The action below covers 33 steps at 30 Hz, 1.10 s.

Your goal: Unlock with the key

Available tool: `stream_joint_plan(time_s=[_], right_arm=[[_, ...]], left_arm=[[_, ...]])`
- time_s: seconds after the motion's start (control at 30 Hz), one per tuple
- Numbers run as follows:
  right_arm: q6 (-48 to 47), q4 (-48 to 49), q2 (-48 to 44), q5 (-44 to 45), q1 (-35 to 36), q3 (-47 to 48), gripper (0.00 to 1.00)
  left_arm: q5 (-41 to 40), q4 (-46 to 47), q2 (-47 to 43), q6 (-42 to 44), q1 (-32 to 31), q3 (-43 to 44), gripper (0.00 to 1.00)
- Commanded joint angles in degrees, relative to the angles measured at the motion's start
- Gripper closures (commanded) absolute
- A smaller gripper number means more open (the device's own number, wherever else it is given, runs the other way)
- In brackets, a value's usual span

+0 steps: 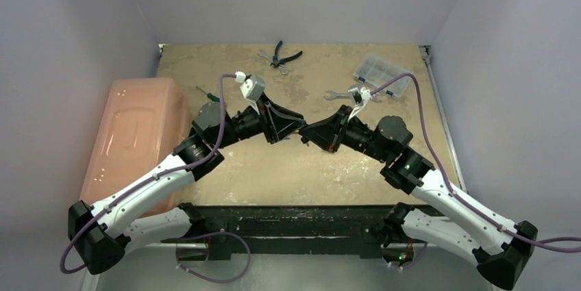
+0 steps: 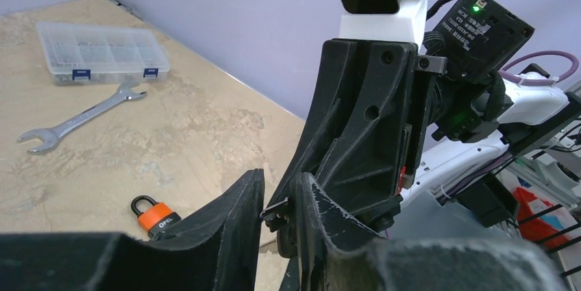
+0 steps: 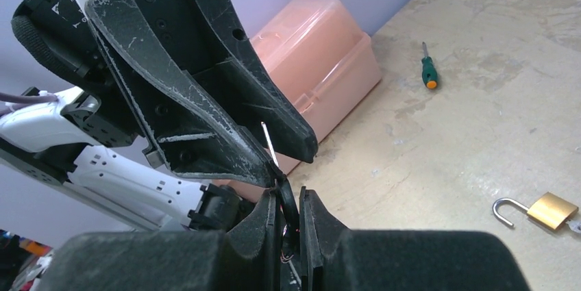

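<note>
My two grippers meet tip to tip over the middle of the table point(image 1: 288, 168). The right gripper point(image 3: 289, 195) is shut on the black head of the key point(image 3: 288, 207). The key's thin silver blade point(image 3: 269, 142) points up between the fingers of the left gripper point(image 2: 279, 180), which is closing on it; a small black part of the key point(image 2: 277, 209) bridges those fingers. An orange padlock point(image 2: 152, 213) with a closed black shackle lies on the table below the right gripper. A brass padlock point(image 3: 545, 210) lies further off with its shackle swung open.
A pink plastic box point(image 1: 137, 140) stands along the left edge, with a green screwdriver point(image 1: 205, 94) beside it. Blue-handled pliers point(image 1: 284, 55) and a small wrench point(image 1: 264, 55) lie at the back. A clear organizer case point(image 1: 380, 70) and a wrench point(image 2: 82, 118) are at the back right.
</note>
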Motion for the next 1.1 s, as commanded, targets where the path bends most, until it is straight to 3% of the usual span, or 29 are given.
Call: stream_joint_plan(time_s=[0.0,0.07,0.1,0.3,0.33,0.43,0.47,0.53,0.73,0.83,0.97,1.07], right_arm=[[1.2,5.9,-0.2,-0.9,0.0,0.6,1.0],[1.5,6.2,-0.3,-0.9,0.0,0.4,1.0],[1.6,6.6,-0.4,-1.0,0.1,0.2,1.0],[1.5,8.6,-0.5,-2.9,0.1,-0.9,1.0],[0.9,8.6,-0.5,-3.1,0.0,-0.9,0.91],[-2.3,6.0,-0.4,-2.3,0.1,0.0,0.41],[-3.9,4.1,-0.3,-1.3,0.0,0.7,0.3],[-7.2,0.9,-0.4,0.9,0.0,2.0,0.21],[-16.2,-5.4,-1.4,9.6,0.1,2.6,0.17],[-18.2,-6.0,-0.1,10.7,0.1,2.0,0.22],[-20.1,0.4,-0.4,15.3,2.3,-2.9,0.22],[-24.8,8.9,-1.2,20.9,6.3,-8.2,0.18]], left_arm=[[1.9,2.4,-1.4,-1.5,-0.1,-1.3,0.81],[1.4,2.6,-1.8,-1.8,-0.1,-1.5,0.97],[1.0,2.4,-1.8,-2.0,-0.1,-1.5,1.0],[-0.2,2.0,-1.0,-3.6,-0.1,-1.2,1.0],[-0.3,1.8,-0.8,-4.0,-0.1,-0.9,1.0],[-2.3,-1.1,0.1,-5.1,-0.1,0.8,1.0],[-3.5,-2.7,0.4,-5.5,-0.1,1.6,1.0],[-7.5,-6.8,1.4,-6.3,-0.1,3.3,1.0],[-24.0,-24.3,6.4,-10.6,-0.1,9.2,1.0],[-28.2,-28.9,8.7,-13.5,-0.1,10.5,1.0],[-28.9,-31.3,10.8,-16.5,-0.1,11.9,1.0],[-29.6,-35.6,12.9,-19.1,-0.1,15.0,1.0]])
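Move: The keys are still in the right fingers, about 2 cm to that hand's left and 1 cm ahead, with their metal blade between the open left fingers, some 2 cm to the left hand's right and 1 cm back. On the table roughly 28 cm below, the open brass padlock lies about 18 cm ahead of the left hand and 1 cm left; the orange padlock lies some 11 cm ahead and 12 cm right. After a slight lift of both hands, in which the left fingers pinch the key's blade and the right fingers then open off the keys, the left hand carries them down about 11 cm and forward about 7, its fingers tipping down and swinging counter-clockwise (some 30 degrees each). The empty right hand eases down and forward about 4 cm, turning a little clockwise. ##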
